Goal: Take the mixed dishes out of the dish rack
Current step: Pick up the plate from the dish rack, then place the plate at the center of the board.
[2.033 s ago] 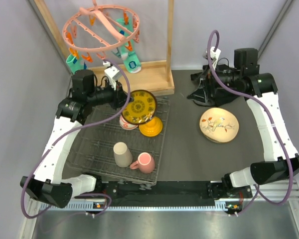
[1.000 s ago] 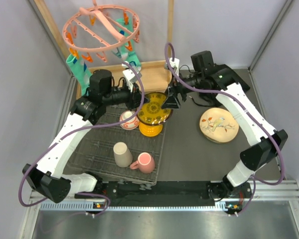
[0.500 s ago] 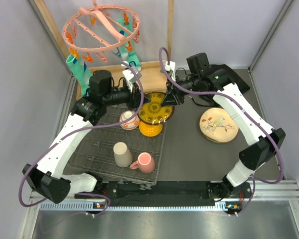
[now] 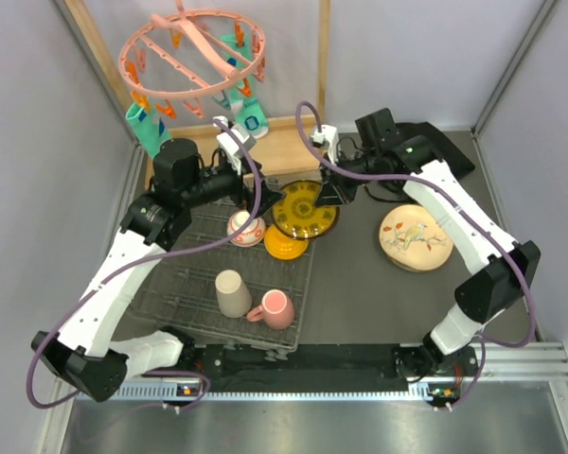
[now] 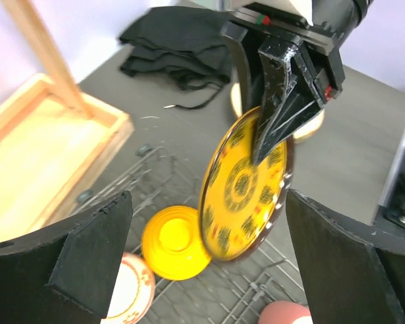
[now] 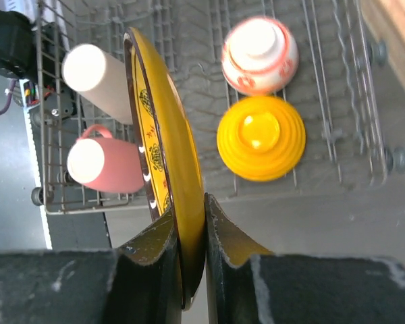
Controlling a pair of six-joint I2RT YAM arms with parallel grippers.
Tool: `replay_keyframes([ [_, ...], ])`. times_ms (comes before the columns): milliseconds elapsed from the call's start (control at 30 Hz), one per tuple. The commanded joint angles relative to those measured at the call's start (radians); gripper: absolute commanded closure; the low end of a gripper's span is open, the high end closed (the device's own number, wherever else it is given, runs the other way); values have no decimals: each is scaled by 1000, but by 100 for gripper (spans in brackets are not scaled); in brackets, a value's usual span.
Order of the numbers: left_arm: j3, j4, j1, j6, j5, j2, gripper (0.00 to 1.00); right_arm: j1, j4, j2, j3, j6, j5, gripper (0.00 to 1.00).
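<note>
The small yellow patterned plate (image 4: pixel 305 210) hangs tilted over the right edge of the dish rack (image 4: pixel 185 274). My right gripper (image 4: pixel 333 194) is shut on its rim, and its fingers (image 6: pixel 155 260) pinch the plate (image 6: pixel 167 148) edge-on. To the plate's left my left gripper (image 4: pixel 268 196) stands wide open and clear of the plate (image 5: pixel 246 185). In the rack sit an orange bowl (image 4: pixel 286 246), a red-white bowl (image 4: pixel 244 227), a beige cup (image 4: pixel 233 293) and a pink mug (image 4: pixel 275 308). A cream bird-painted plate (image 4: pixel 416 237) lies on the mat to the right.
A wooden frame (image 4: pixel 284 142) with a pink peg hanger (image 4: pixel 194 52) and hanging socks stands behind the rack. A black cloth (image 5: pixel 179 44) lies at the back right. Grey walls close in both sides of the table.
My left gripper has opened, let go of the yellow plate and drawn back to the left. The right gripper has shut on the plate's rim and carried it slightly right.
</note>
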Motion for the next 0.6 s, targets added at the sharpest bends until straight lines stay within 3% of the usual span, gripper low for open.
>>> replay_keyframes([
  [0,-13,10,-5,34,-104,-42,1,-154,14,-56,-68,34,-50,100],
  [333,-125,-50,-5,115,-141,-81,1,-587,-109,-19,-212,-80,-244,100],
  [567,-159,-79,-5,146,-154,-70,1,-820,-312,180,-197,-280,-299,100],
])
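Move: The right hand's goal, the stack of pale plates on the table, lies about 27 cm to its right, some 5 cm ahead and 22 cm below. The yellow bowl is about 10 cm left of this hand, 2 cm ahead and 16 cm below, the red-and-white bowl 11 cm farther left. From the empty left hand, the red-and-white bowl lies some 7 cm left, 5 cm ahead and 24 cm below; the plate stack is about 40 cm right, 6 cm ahead and 30 cm below. Still pinching the yellow plate by its rim, the right hand sweeps about 23 cm right towards the plate stack, sinking some 9 cm, with a shorter forward drift early on; the wrist swings roughly 30 degrees clockwise and tips down. The left hand, already open and free, eases a little left, then sinks about 7 cm towards the bowls, fingers wide. ##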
